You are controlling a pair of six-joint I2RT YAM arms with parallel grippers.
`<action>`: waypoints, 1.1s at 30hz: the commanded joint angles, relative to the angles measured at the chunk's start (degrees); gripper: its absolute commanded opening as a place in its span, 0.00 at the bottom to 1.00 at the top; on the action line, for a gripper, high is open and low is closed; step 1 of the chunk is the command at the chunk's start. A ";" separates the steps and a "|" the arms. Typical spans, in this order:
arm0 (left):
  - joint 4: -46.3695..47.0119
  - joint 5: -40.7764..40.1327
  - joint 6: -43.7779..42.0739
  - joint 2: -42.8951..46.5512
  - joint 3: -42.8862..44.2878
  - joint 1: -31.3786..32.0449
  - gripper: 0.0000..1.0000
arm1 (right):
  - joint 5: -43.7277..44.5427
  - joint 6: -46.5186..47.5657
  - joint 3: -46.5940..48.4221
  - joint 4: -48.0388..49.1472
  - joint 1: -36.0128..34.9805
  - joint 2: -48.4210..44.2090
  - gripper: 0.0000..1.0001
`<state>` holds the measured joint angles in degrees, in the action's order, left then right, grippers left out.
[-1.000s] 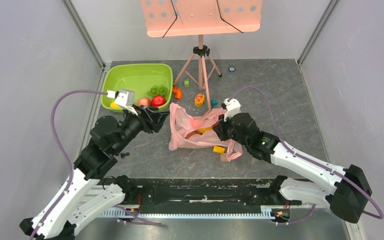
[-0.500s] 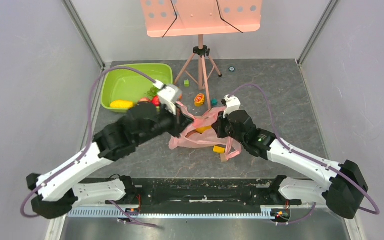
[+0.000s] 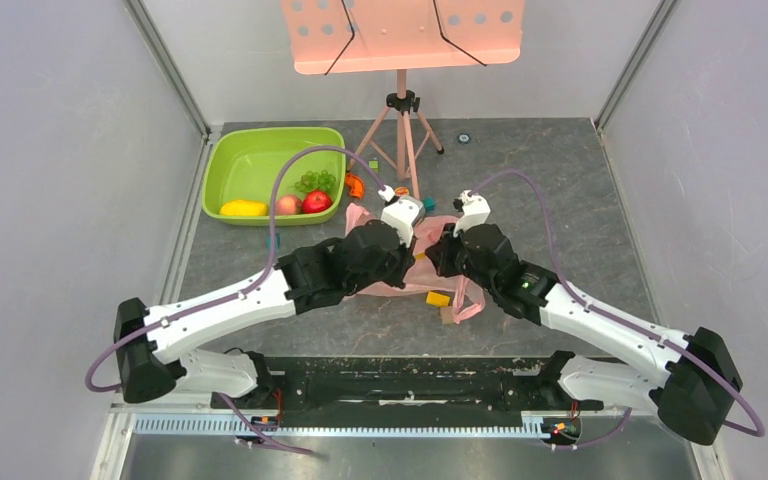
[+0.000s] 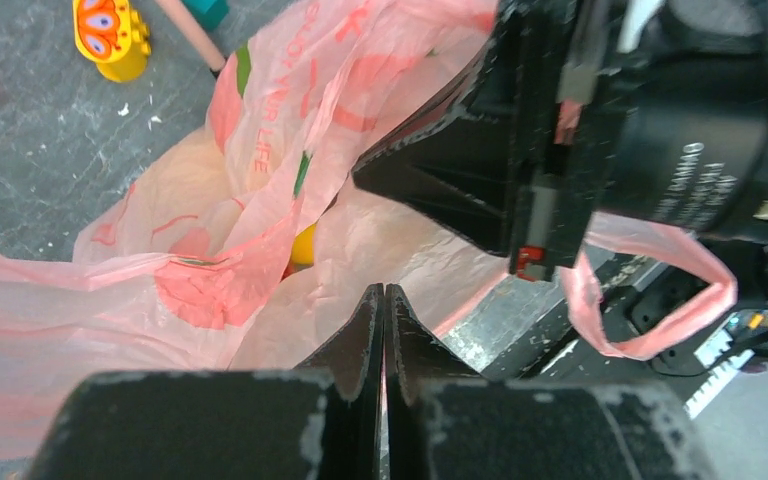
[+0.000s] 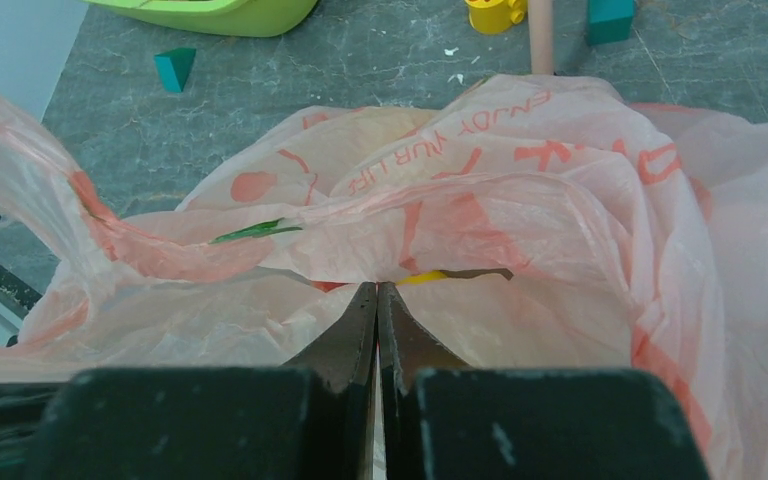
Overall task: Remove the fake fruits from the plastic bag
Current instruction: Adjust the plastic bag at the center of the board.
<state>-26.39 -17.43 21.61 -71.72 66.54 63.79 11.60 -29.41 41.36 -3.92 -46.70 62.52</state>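
Observation:
The pink plastic bag (image 3: pixel 465 298) lies crumpled mid-table, mostly under both arms. My right gripper (image 5: pixel 377 286) is shut on the bag's (image 5: pixel 520 180) near rim, where the mouth gapes. A sliver of yellow fake fruit (image 5: pixel 425 277) shows inside. My left gripper (image 4: pixel 384 290) is shut, with nothing solid in it. Its tips are over the bag (image 4: pixel 260 150), facing the right gripper's black body (image 4: pixel 520 150). A yellow fruit (image 4: pixel 303 246) peeks from the folds. A yellow mango (image 3: pixel 243 208), a peach (image 3: pixel 287 204) and a red apple (image 3: pixel 316 201) lie in the basin.
The lime-green basin (image 3: pixel 222 152) sits at the back left, green grapes (image 3: pixel 315 181) inside. A pink music stand's tripod (image 3: pixel 401 135) rises behind the bag. A yellow toy (image 4: pixel 110 35), an orange piece (image 3: pixel 356 186), a yellow cube (image 3: pixel 438 298) and a teal block (image 5: pixel 172 68) lie around it.
My left arm swung from the basin rightward to the bag, and its jaws closed on the way. The right gripper stayed at the bag's rim, shifting slightly.

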 commanded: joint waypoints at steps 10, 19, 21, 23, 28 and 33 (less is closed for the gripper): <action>11.40 -3.17 2.79 -9.18 -3.96 0.27 0.02 | 3.30 -0.38 -2.08 2.70 0.29 -0.79 0.00; 16.67 -5.64 2.52 -14.14 -5.22 -4.02 0.02 | 4.06 0.46 -2.58 3.48 0.27 2.04 0.00; 16.98 -5.16 2.35 -15.02 -5.54 -5.27 0.02 | 4.45 0.49 -3.16 3.48 0.31 2.50 0.00; 16.98 -5.26 2.34 -15.92 -6.25 -6.29 0.02 | 5.05 0.52 -4.25 3.48 0.27 2.55 0.00; 19.45 -6.55 4.11 -13.81 -12.17 -8.85 0.02 | 7.66 1.20 -9.57 3.23 0.27 1.66 0.00; 21.14 -7.34 5.09 -10.75 -16.36 -10.22 0.02 | 9.07 0.43 -15.11 2.39 0.25 0.11 0.00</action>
<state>-9.13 -22.33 23.49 -86.26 51.94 54.39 17.63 -28.91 29.21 -1.26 -46.63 64.49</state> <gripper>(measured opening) 0.026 0.005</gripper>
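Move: The plastic bag lies in a slack heap with its mouth up, its middle about 9 cm ahead of the left hand, not off to either side, and some 19 cm below it. From the right hand, the bag's middle is roughly 3 cm ahead, 7 cm to the left and 13 cm down. On the board, the yellow block is about 6 cm back from the right hand and 1 cm to its left, the wooden block 9 cm back and 1 cm to its right. Into the bag's open mouth both closed grippers sink. The left drops some 15 cm, drifting slightly right, then working about 7 cm forward and finally back left towards the far rim, turning roughly 15 degrees counter-clockwise. The right barely moves at first, then dips about 9 cm while easing some 4 cm right, its tips ending close against the film. ##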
